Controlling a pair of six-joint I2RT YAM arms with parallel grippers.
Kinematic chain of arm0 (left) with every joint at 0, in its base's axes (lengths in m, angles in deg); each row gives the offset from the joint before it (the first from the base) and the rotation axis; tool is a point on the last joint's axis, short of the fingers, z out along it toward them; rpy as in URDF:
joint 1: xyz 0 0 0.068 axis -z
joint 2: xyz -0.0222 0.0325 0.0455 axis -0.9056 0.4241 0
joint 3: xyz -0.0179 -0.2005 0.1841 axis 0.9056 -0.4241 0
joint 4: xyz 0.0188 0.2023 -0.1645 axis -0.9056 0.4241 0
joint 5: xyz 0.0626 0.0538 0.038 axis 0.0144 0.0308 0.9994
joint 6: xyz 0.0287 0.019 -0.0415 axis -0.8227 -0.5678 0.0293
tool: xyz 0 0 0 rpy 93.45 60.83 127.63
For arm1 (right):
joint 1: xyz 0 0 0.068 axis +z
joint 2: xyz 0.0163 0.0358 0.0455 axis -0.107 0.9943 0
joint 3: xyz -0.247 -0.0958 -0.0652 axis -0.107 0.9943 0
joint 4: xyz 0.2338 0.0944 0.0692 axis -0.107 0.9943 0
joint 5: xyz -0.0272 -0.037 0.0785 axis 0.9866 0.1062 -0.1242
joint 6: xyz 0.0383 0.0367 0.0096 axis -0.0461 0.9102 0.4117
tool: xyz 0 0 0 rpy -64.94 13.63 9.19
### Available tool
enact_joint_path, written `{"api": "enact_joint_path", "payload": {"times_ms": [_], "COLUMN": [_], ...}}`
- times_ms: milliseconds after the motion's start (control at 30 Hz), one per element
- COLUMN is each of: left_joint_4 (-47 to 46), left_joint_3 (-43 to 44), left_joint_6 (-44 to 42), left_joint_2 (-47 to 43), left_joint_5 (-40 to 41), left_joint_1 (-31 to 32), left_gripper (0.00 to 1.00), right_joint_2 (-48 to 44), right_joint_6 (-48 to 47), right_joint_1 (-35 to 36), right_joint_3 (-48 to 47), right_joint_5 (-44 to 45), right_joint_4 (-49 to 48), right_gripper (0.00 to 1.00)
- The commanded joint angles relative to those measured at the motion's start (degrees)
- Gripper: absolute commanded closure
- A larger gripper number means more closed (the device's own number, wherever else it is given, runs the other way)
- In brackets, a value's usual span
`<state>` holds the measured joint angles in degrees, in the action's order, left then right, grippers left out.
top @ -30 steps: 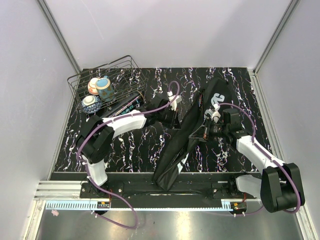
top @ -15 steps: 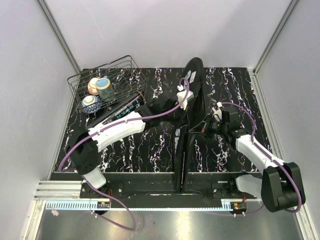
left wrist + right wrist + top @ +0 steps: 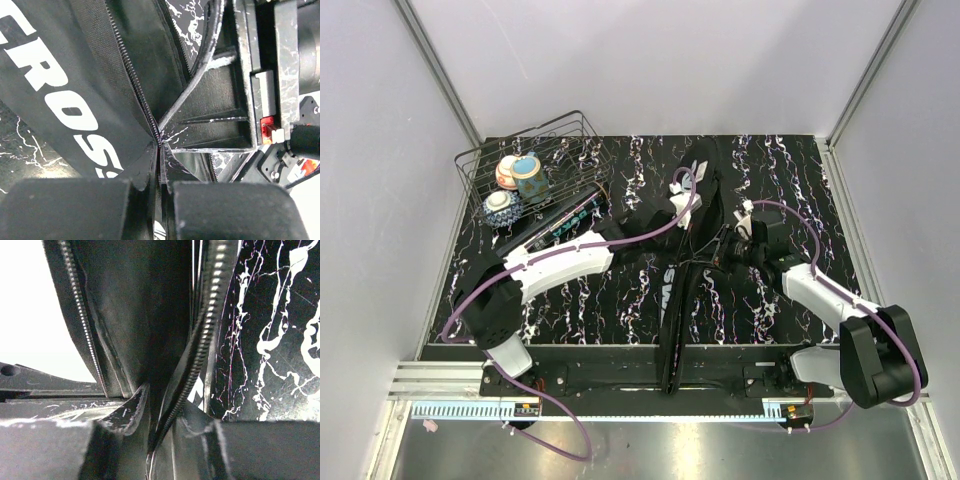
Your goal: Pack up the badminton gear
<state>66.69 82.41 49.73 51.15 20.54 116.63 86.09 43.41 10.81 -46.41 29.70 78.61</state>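
Note:
The black CROSSWAY bag stands on edge down the middle of the table, its zip open. My left gripper is at its upper part, shut on one zip edge, which runs straight between the pressed fingertips. From the right, my right gripper is at the other zip edge. Its fingers stand a little apart, with the zip tape loose in the gap. The bag's white lettering faces the left wrist view. A long black tube lies beside the basket at the left.
A wire basket at the back left holds three small patterned bowls. The tube leans along its front side. Both forearms reach across the middle of the dark marbled table. Grey walls close off the left, back and right.
The bag went from lying slanted to standing on edge, and its top end has since dropped lower. My left gripper moved with it. My right gripper's fingers have parted.

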Motion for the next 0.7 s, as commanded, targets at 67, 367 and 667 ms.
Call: {"api": "enact_joint_path", "payload": {"times_ms": [67,367,667], "left_joint_4": [-8.02,-9.78,-12.86], "left_joint_3": [-1.67,-2.28,-7.21], "left_joint_6": [6.75,8.77,9.30], "left_joint_2": [-2.82,-2.65,-4.58], "left_joint_5": [1.39,-1.07,-3.18], "left_joint_1": [-1.63,-1.71,-1.63], "left_gripper": [1.00,1.00,1.00], "right_joint_2": [-1.83,-6.84,-7.02], "right_joint_6": [-10.56,-12.60,0.40], "right_joint_1": [3.61,5.29,4.14], "right_joint_3": [-4.21,-5.18,-4.57], "right_joint_5": [-0.07,8.18,14.97], "right_joint_4": [-0.99,1.74,-6.34], "right_gripper": [0.58,0.35,0.16]}}
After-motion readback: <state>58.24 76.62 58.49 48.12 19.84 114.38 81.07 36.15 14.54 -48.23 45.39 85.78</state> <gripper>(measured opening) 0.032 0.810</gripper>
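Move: My left hand already pinches the bag's left zipper edge at its fingertips. The right zipper edge passes between my right fingertips, some 3 cm to the right of my left fingers and level with them. The bag's far end lies about 29 cm ahead of my left hand, 6 cm right and 8 cm lower; the shuttle tube lies about 32 cm left of my left hand, 9 cm ahead and 10 cm lower. I spread my right fingers from slightly parted to wide around the right zipper edge, ending its pinch. That hand dips about 1 cm, then eases some 2 cm right and a little forward, tipping its fingers more steeply down. My left hand keeps its grip on the left zipper edge, creeping about 1 cm forward and up while twisting roughly 10 degrees. ##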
